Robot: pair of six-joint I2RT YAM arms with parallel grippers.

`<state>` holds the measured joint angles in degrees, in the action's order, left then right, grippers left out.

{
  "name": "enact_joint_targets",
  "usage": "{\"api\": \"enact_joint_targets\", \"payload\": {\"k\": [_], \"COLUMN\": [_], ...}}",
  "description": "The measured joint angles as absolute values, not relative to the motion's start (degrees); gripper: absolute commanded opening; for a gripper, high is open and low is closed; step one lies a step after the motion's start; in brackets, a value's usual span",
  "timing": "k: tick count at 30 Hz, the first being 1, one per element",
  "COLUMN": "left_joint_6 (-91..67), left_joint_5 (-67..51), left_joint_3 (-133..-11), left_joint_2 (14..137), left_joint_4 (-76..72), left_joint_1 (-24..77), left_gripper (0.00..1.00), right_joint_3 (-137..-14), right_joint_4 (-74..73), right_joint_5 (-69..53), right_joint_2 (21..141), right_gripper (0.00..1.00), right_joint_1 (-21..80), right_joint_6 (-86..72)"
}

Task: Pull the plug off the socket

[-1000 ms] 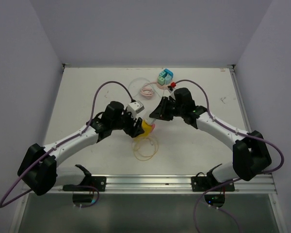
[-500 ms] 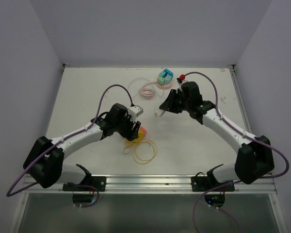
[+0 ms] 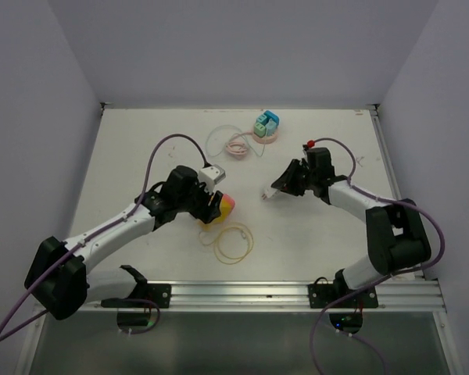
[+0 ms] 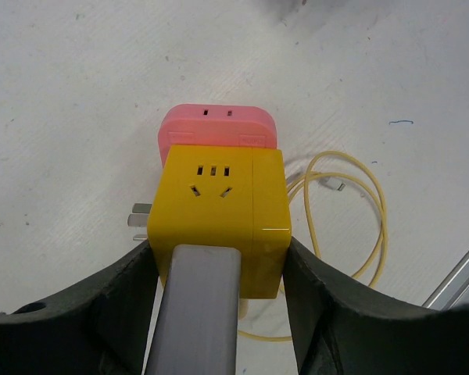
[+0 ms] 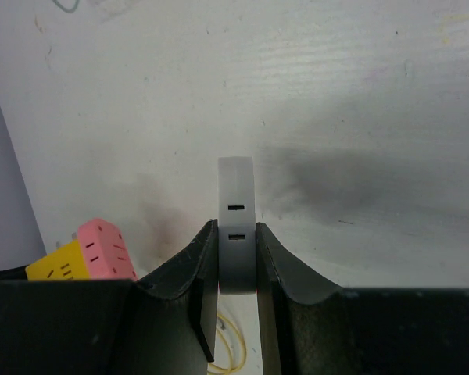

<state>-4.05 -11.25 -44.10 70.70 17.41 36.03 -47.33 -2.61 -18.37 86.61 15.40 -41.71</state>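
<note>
The socket [image 4: 219,207] is a yellow cube with a pink block [image 4: 217,133] at its far end and metal prongs on its left side. My left gripper [image 4: 223,262] is shut on the yellow cube's sides, low over the table; in the top view the socket [image 3: 222,206] shows at the left fingertips. The plug [image 5: 236,223] is a small white-grey piece with two slots, and my right gripper [image 5: 236,246] is shut on it. In the top view the plug [image 3: 267,194] hangs right of the socket, a clear gap between them. The socket [image 5: 90,250] peeks in at the right wrist view's lower left.
A coiled yellow cable [image 3: 232,241] lies just in front of the socket. At the back stand a teal and pink adapter [image 3: 266,125] and a loose white-pink cable [image 3: 233,144]. Walls close the table on three sides.
Plug and socket were joined at the table's middle a second ago. The right gripper has drawn the plug away to the right, while the left gripper carried the socket slightly left.
</note>
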Motion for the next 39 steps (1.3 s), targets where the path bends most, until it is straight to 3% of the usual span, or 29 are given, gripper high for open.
{"api": "enact_joint_targets", "payload": {"k": [5,9,10,12,13,17,20,27,39], "left_joint_6": [-4.1,-4.1,-4.1,-4.4,-4.4,-4.5,-4.5,-4.4,-4.3], "left_joint_5": [-11.3,-11.3,-11.3,-11.3,-11.3,-11.3,-11.4,-11.9,-13.3], "left_joint_3": [-42.5,-41.5,-41.4,-41.3,-41.3,-41.3,-41.3,-41.3,-39.5], "left_joint_2": [67.3,65.1,64.8,64.5,64.5,64.5,64.5,63.0,60.8], "left_joint_4": [16.3,15.3,15.0,14.6,14.3,14.2,14.2,13.8,11.4], "left_joint_1": [36.0,36.0,36.0,36.0,36.0,36.0,36.0,36.0,36.0], "left_gripper": [0.00,0.00,0.00,0.00,0.00,0.00,0.00,0.00,0.00], "right_joint_3": [-45.6,-45.5,-45.4,-45.3,-45.2,-45.2,-45.2,-45.4,-50.9], "right_joint_4": [2.8,5.4,5.7,5.8,5.7,3.8,0.1,-3.5,-1.7], "right_joint_5": [-21.3,-22.6,-22.7,-23.1,-23.1,-21.6,-19.9,-20.1,-25.5], "right_joint_2": [91.7,94.6,94.9,95.0,95.0,94.5,92.0,82.0,80.3], "right_gripper": [0.07,0.23,0.33,0.44,0.54,0.72,0.77,0.79,0.83], "right_joint_1": [14.9,13.4,13.0,12.3,12.0,11.7,11.7,12.7,29.6], "right_joint_6": [-43.4,-43.8,-43.8,-43.7,-43.5,-42.0,-40.5,-39.4,-41.3]}}
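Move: Just below the right hand, which already holds the white plug, lies the bare table spot for it, about 6 cm down and 2 cm ahead. The yellow socket with its pink plug is some 17 cm left and 7 cm back, level with this hand; the yellow cable coil is about 12 cm left and 13 cm back, the pink cable coil 12 cm left and 19 cm ahead, both 7 cm lower. From the left hand the spot is roughly 10 cm ahead, 17 cm right and 7 cm down. Lowering the white plug about 4 cm onto the table, the right hand opens wide, lets go of it and draws up, then sweeps left some 12 cm and back 6 cm while climbing about 12 cm from its lowest point, turning counter-clockwise some 20 degrees towards the pink plug on the socket. Meanwhile the left hand keeps its grip on the yellow socket and lifts it about 4 cm, tilting slightly. ##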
